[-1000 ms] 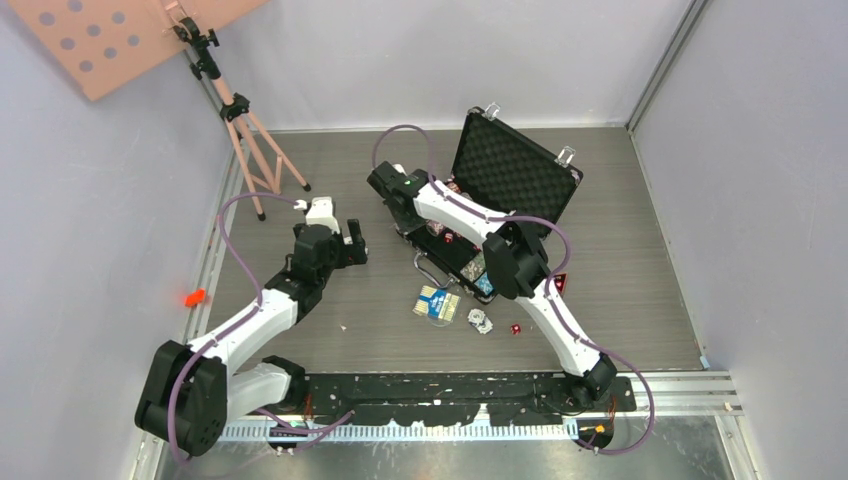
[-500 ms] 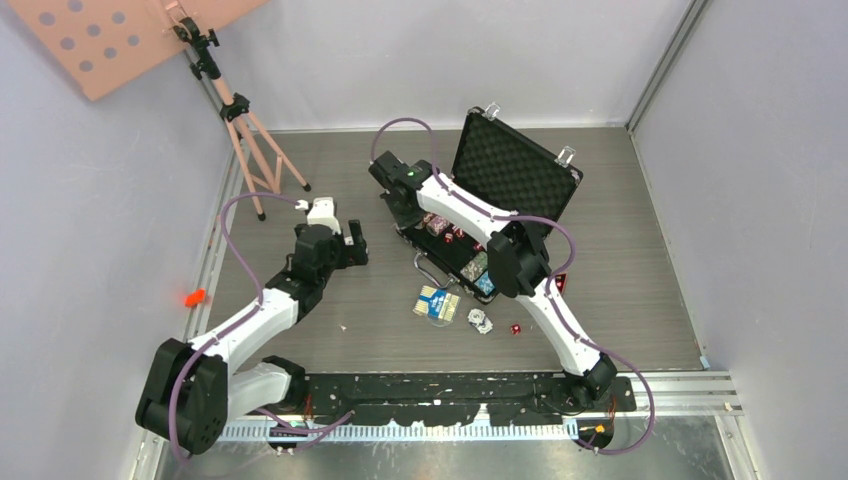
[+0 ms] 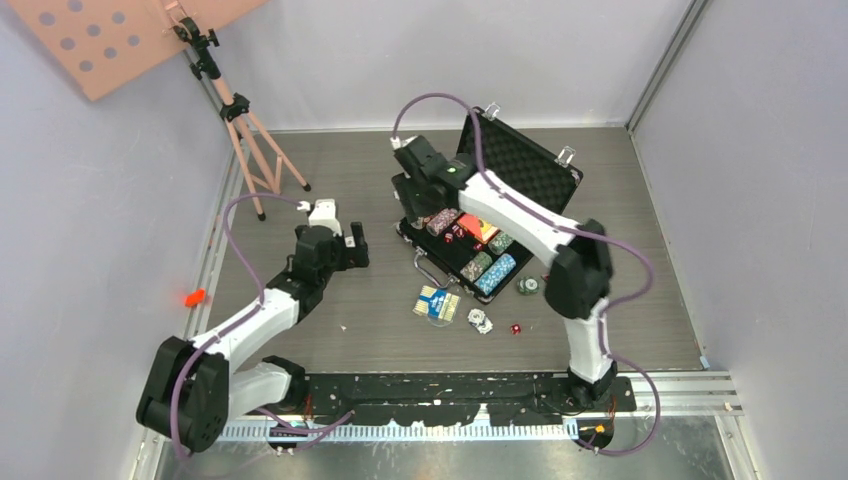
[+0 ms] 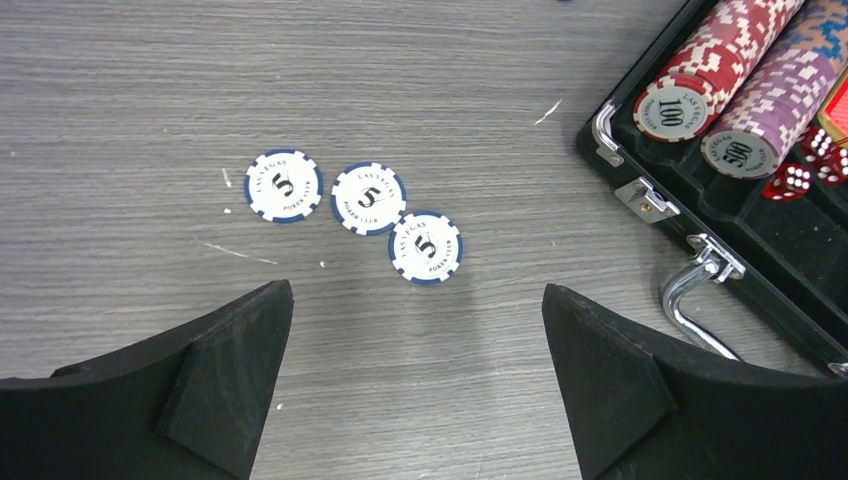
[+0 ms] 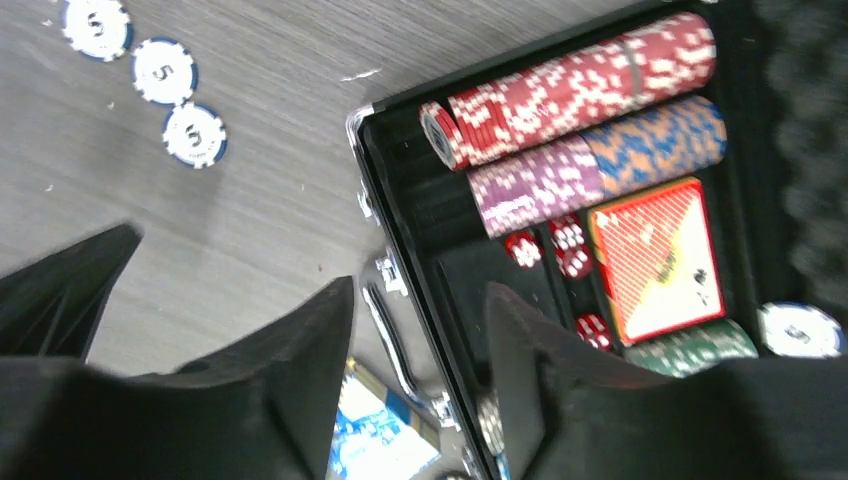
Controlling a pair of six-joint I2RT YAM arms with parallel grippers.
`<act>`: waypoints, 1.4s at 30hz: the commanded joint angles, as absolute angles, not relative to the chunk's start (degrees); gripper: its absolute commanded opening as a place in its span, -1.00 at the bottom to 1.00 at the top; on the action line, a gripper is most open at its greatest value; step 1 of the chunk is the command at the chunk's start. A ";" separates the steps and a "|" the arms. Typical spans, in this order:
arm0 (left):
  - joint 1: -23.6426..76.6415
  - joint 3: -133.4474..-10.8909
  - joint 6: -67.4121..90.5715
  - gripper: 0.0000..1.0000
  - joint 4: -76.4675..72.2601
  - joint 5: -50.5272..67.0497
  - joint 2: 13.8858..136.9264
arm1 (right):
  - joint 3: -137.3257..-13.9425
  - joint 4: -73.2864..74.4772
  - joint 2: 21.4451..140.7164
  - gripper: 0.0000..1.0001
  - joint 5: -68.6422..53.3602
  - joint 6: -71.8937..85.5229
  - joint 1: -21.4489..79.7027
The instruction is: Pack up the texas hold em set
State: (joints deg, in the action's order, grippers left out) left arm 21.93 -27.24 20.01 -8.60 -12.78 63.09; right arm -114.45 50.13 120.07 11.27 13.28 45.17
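The black briefcase lies open with its foam lid raised. Its tray holds rows of chips, a red card deck and red dice. A pack of pale sticks with a blue label, a loose chip and a red die lie on the table in front of it. Three white-and-blue chips lie left of the case. My left gripper hangs open just short of those chips, holding nothing. Above the case's left front edge, my right gripper is open with nothing between its fingers.
A pink tripod with a perforated board stands at the back left. A small orange object lies by the left wall. The case handle sticks out toward my left gripper. Grey walls close in the table on three sides.
My right arm has lifted and swung back and to the right, uncovering the chip rows in the case, and its gripper has opened. The left arm has hardly moved.
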 commanded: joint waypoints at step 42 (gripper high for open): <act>20.63 -128.90 8.09 0.11 47.50 2.00 143.68 | -64.77 31.69 64.95 0.46 19.85 21.01 45.09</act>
State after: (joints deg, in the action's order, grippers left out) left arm 20.56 -125.99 10.04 39.07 1.39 142.23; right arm -63.96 34.26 64.45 19.00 21.12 45.15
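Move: The lone white chip lies about 22 cm ahead of the left hand, 12 cm to its right and 9 cm below. Of the three chips near the left hand, the nearest is only 3 cm ahead and 3 cm right, the middle one 6 cm straight ahead. The red chip stack in the case stands roughly 17 cm ahead and 20 cm right. From the right hand the lone chip is some 15 cm ahead and 6 cm left, 14 cm below. The lone white chip is what the left hand reaches for: it swings forward some 22 cm and 11 cm right, first rising a little past the three chips, then sinking low over the chip, tipping steeply down and half-closing its wide-open fingers around it. Meanwhile the empty right hand clears out of the way, going right, back and up over the case while opening further, then hovers. ##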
